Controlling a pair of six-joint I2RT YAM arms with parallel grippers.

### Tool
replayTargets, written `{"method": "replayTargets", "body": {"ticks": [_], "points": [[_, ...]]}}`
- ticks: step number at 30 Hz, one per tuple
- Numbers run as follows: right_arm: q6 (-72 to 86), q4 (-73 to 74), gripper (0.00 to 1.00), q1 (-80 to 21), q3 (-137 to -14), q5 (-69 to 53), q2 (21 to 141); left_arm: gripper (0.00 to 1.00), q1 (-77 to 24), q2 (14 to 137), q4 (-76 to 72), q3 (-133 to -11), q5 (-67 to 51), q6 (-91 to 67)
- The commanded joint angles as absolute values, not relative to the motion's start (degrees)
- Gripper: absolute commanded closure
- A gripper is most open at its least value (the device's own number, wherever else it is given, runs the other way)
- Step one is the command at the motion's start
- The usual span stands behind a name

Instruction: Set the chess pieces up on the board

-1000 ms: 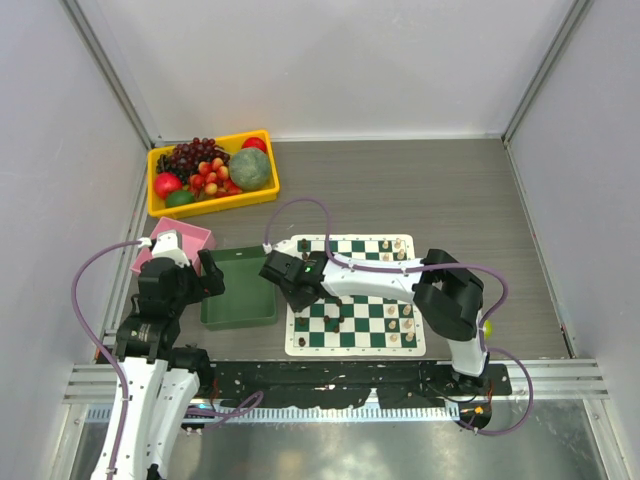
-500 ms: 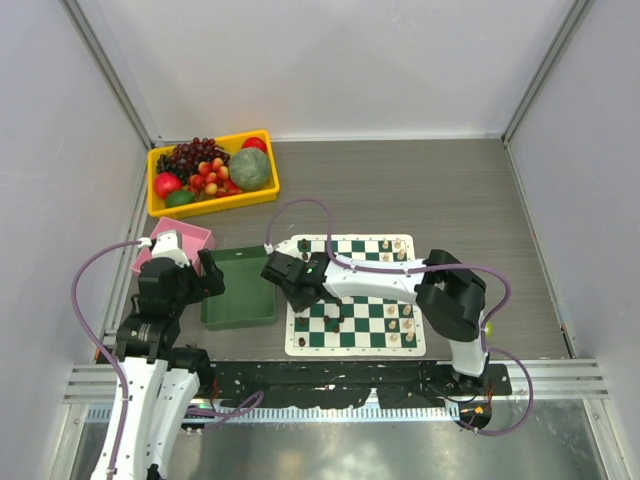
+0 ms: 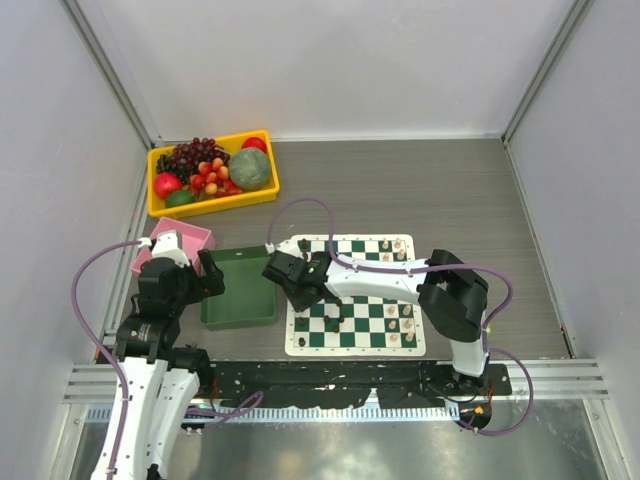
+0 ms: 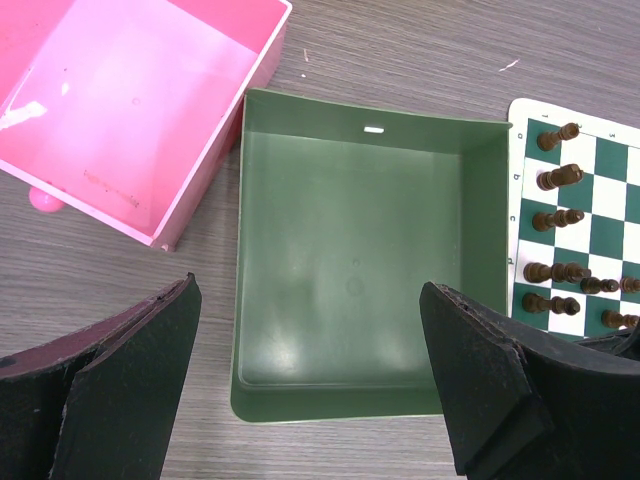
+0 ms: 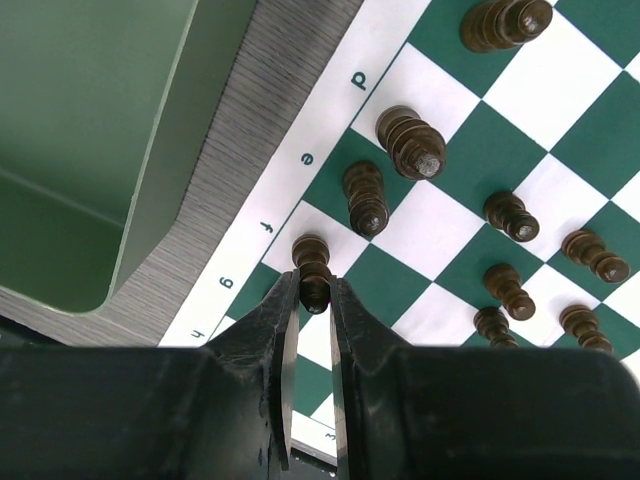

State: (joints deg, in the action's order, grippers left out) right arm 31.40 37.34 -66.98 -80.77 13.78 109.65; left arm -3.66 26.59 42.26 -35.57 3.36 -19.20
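The board [image 3: 366, 312] of green and white checks lies in front of the right arm's base. My right gripper [image 5: 313, 291] is shut on the top of a dark chess piece [image 5: 312, 262], which stands at the board's [image 5: 300, 165] lettered left edge. More dark pieces [image 5: 411, 141] stand in a row beside it, and cream pieces [image 3: 401, 325] line the board's right side. From above, the right gripper [image 3: 296, 288] hangs over the board's left edge. My left gripper [image 4: 310, 370] is open, with nothing between its fingers, above the left rim of the green tray [image 4: 372, 130].
The green tray [image 3: 240, 318] sits just left of the board, nearly touching it. A pink box [image 3: 185, 238] lies behind the tray. A yellow bin of fruit [image 3: 158, 208] stands at the back left. Cables loop over both arms.
The right gripper's fingers have closed onto the dark piece at the board's left edge. Both arms have stayed almost where they were.
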Motion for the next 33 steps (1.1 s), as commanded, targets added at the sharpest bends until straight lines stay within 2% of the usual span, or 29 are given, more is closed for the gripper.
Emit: {"method": "replayTargets", "body": {"ticks": [1,9,21,33], "points": [[31.29,36.74,0.82,-66.97,-81.56,13.80,108.63,0.01,-3.52,26.10,40.87,-35.95,2.72,-19.16],[30.85,37.70,0.78,-67.06,-81.83,14.06,109.51,0.01,-3.52,26.37,40.61,-35.86,2.55,-19.16],[29.09,36.56,0.64,-67.06,-83.05,13.27,107.32,0.01,-3.52,26.89,40.78,-36.03,2.55,-19.25],[28.30,37.79,0.55,-66.89,-83.58,17.14,98.27,0.01,-3.52,26.46,40.78,-35.95,2.64,-19.34]]}}
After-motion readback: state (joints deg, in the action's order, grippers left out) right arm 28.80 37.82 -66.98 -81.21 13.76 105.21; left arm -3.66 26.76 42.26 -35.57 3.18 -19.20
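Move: The right hand starts shut on a dark chess piece standing on the f square of the board's left edge row, the piece's middle about 1 cm below the hand point. Along that row, one dark piece stands some 3 cm ahead of it, another 7 cm ahead, and one about 3 cm back. The green tray's middle is roughly 14 cm left and 6 cm ahead. From the idle left hand the gripped piece lies about 22 cm right, 2 cm back and 12 cm below. Staying in place over the edge row at first, the right hand opens its fingers to about twice their gap and lets go of the dark piece's upper part. Then it lifts almost straight up by about 3 cm, quickening towards the end, with hardly any tilt and the fingers still widening, clear of the piece and its row neighbours. ##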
